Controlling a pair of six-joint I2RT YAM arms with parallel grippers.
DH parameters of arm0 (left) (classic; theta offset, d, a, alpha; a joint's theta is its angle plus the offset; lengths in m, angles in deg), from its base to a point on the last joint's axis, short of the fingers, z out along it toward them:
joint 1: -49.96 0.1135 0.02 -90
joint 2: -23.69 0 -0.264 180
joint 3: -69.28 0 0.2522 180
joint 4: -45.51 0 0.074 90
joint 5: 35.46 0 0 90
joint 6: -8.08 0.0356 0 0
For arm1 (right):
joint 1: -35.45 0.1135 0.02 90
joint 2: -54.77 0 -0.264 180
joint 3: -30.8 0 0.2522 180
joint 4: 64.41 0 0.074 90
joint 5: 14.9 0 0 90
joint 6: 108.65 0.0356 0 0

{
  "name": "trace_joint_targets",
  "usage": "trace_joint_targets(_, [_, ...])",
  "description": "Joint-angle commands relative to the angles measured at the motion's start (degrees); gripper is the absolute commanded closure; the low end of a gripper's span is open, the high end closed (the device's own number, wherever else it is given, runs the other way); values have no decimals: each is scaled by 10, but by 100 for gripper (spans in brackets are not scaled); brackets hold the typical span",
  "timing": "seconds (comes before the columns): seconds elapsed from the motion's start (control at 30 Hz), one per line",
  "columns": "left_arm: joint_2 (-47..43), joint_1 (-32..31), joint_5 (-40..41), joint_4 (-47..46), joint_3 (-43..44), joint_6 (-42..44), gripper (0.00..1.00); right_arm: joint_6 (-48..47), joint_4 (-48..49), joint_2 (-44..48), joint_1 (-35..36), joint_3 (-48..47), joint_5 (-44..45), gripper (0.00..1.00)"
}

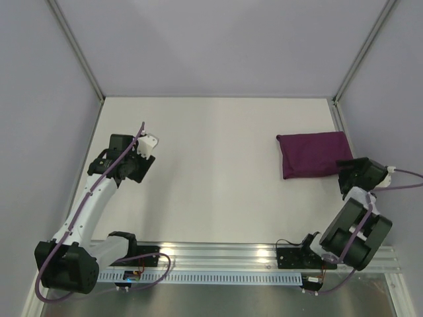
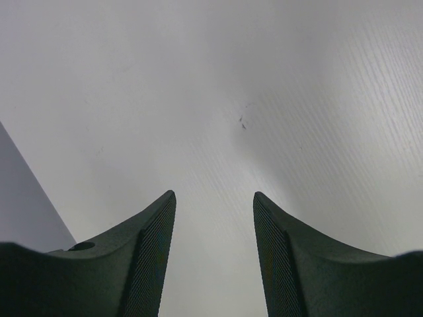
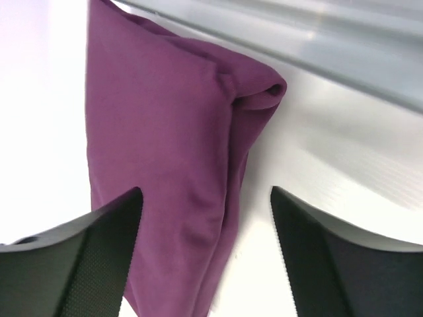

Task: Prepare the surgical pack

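The surgical pack (image 1: 312, 154) lies folded into a compact plum-purple bundle at the right side of the white table, close to the right wall. In the right wrist view the surgical pack (image 3: 165, 165) fills the left and middle, its folded edge running between my fingers. My right gripper (image 1: 350, 168) hangs at the bundle's near right corner, open, its jaws apart with the fabric edge below and not pinched (image 3: 206, 198). My left gripper (image 1: 147, 146) is far off at the left of the table, open over bare tabletop (image 2: 215, 201), holding nothing.
The enclosure's grey walls and metal frame posts (image 1: 80, 53) close in the table on three sides. An aluminium rail (image 1: 225, 261) runs along the near edge by the arm bases. The right wall's frame (image 3: 317, 39) passes just beyond the bundle.
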Motion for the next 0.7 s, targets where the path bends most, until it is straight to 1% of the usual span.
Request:
trace_joint_targets(0.0, [-6, 4, -10, -4, -4, -12, 41, -61, -113, 113, 9, -27, 82, 16])
trace_joint_targets(0.03, [-6, 4, -13, -3, -4, -12, 40, -74, -164, 138, 15, -28, 94, 5])
trace_joint_targets(0.07, [-5, 4, -16, -2, -2, -11, 40, -81, -186, 183, 16, -27, 101, 0])
trace_joint_targets(0.13, [-5, 4, -23, 1, -2, -9, 39, -88, -241, 227, 16, -18, 109, 0])
trace_joint_targets(0.17, [-5, 4, -25, 2, -4, -8, 38, -95, -255, 266, 16, -12, 107, 0])
trace_joint_targets(0.23, [-5, 4, -26, 3, -7, -7, 36, -105, -286, 302, 16, 14, 89, 0])
trace_joint_targets(0.33, [-4, 4, -21, 10, -14, -2, 32, -149, -313, 390, 16, 38, 59, 2])
trace_joint_targets(0.4, [-7, 4, -19, 15, -22, 1, 29, -190, -321, 430, 16, 46, 31, 3])
trace_joint_targets(0.43, [-12, 4, -19, 18, -34, 2, 28, -203, -323, 470, 16, 52, 24, 4])
trace_joint_targets(0.47, [-14, 4, -20, 18, -41, 5, 26, -237, -330, 485, 19, 52, 12, 4])
trace_joint_targets(0.5, [-18, 4, -20, 18, -48, 6, 25, -250, -335, 493, 22, 50, 9, 4])
trace_joint_targets(0.57, [-31, 4, -20, 18, -71, 5, 23, -251, -326, 490, 30, 53, -9, 4])
trace_joint_targets(0.6, [-35, 4, -18, 18, -77, 3, 21, -250, -307, 488, 37, 57, -42, 4])
trace_joint_targets(0.67, [-54, 4, -13, 18, -93, 2, 19, -250, -300, 492, 39, 65, -66, 5])
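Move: The folded purple pack lies with its middle about 9 cm left of the right hand, 4 cm farther out and some 3 cm lower. The hand is at its near right corner, fingers already part open. The table's right side rail runs about 5 cm to this hand's right, level with it fore and aft and roughly 3 cm lower. From the left hand, the pack is about 62 cm to the right, 7 cm ahead and 12 cm down. From the pack's near right corner the right hand backs away, up and towards its base by about 8 cm each way, the rise coming first. It then swings some 7 cm left across the near side of the pack, fingers spreading wide, its left side rolling down about 25 degrees with a slight counter-clockwise turn. Late on, the empty left hand sinks and draws back, opening further. ##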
